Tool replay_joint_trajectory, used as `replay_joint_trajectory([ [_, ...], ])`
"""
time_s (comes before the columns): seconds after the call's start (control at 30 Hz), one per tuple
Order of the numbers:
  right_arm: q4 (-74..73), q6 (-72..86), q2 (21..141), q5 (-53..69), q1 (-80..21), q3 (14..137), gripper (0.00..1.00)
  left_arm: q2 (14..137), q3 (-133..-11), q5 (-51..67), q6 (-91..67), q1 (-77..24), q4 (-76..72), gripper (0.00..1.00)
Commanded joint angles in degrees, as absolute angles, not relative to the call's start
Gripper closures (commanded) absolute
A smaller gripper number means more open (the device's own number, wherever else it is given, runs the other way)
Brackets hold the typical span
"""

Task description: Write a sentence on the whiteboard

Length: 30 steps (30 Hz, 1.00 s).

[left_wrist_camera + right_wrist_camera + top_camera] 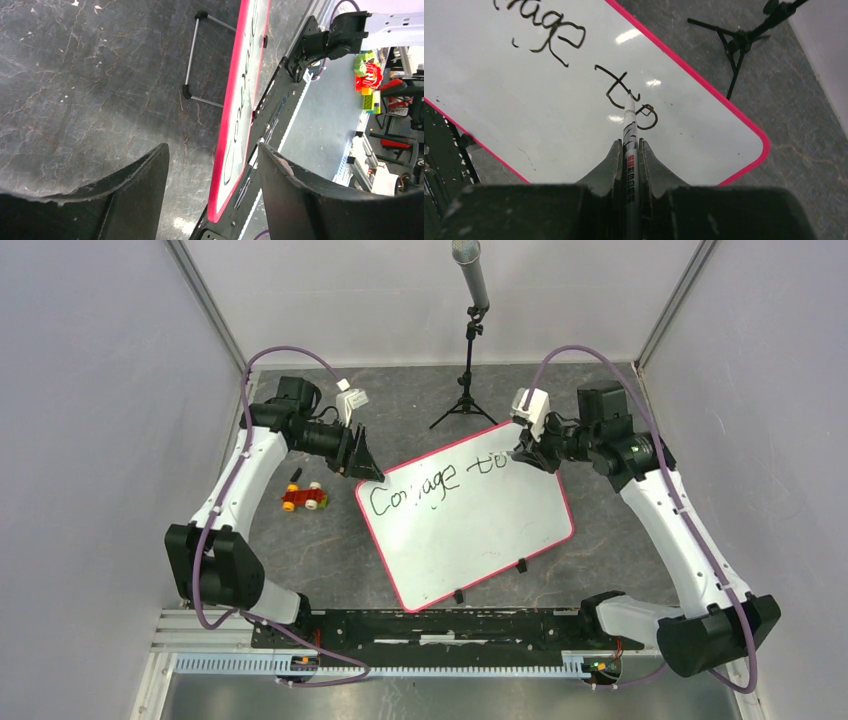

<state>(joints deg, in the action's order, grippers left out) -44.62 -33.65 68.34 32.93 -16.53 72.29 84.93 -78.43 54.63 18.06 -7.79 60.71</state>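
Note:
The whiteboard [470, 540] with its pink-red rim lies tilted in the middle of the table. On it the sentence [415, 490] reads "courage to" in black script. My right gripper [527, 448] is shut on a marker [630, 130] whose tip is just off the whiteboard [524, 110] at the "to" [624, 90]. My left gripper [368, 468] is at the board's far left corner. In the left wrist view the left gripper [212, 146] is open, its jaws standing either side of the whiteboard's rim [231, 115] without touching it.
A small red and yellow toy car [304, 498] and a black cap [296, 475] lie left of the board. A microphone on a black tripod [467, 390] stands behind it. The board rests on wire feet [192, 55]. A black rail [430, 625] runs along the near edge.

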Motion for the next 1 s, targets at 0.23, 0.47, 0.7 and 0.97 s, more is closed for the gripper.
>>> replay_joint_trajectory([
  [0.23, -41.39, -28.65, 62.41, 37.13, -29.28, 67.97, 1.0, 78.32, -73.56, 54.96, 18.12, -7.39, 59.0, 0.26],
  [0.47, -32.47, -22.52, 60.79, 34.76, -38.4, 59.52, 1.0, 77.69, -69.73, 56.92, 17.88, -7.43, 57.92, 0.31],
  [0.7, -23.43, -19.16, 58.71, 33.58, -43.47, 51.6, 1.0, 78.94, -68.73, 58.72, 17.99, -7.51, 56.62, 0.4],
  [0.97, -17.59, -19.83, 58.92, 30.09, -48.41, 50.76, 1.0, 80.0, -69.08, 59.67, 18.15, -7.56, 56.45, 0.54],
])
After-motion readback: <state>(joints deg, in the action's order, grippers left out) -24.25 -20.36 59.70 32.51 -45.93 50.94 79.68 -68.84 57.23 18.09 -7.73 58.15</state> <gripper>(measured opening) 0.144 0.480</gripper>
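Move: Back and to the left of the right hand, which holds the marker, lies the blank board under "Courage": its writing spot is some 12 cm back, 17 cm left and 8 cm lower. The small tick stands about 4 cm ahead of that spot and 1 cm to its right; "to" is 1 cm ahead of the hand, 5 cm left, 6 cm below. From the open left hand, the board's left corner lies roughly 2 cm back, 3 cm left, 3 cm below. Carrying the marker clear of the finished "to", the right hand first rises about 2 cm, then sweeps some 13 cm back and 12 cm left, sinking towards the blank area below "Courage" and lifting slightly at the end; it turns about 20 degrees counter-clockwise, its grip kept. The left hand slips 3 cm back and a little down towards the board's left corner, its fingers closing partway on either side of the edge. ##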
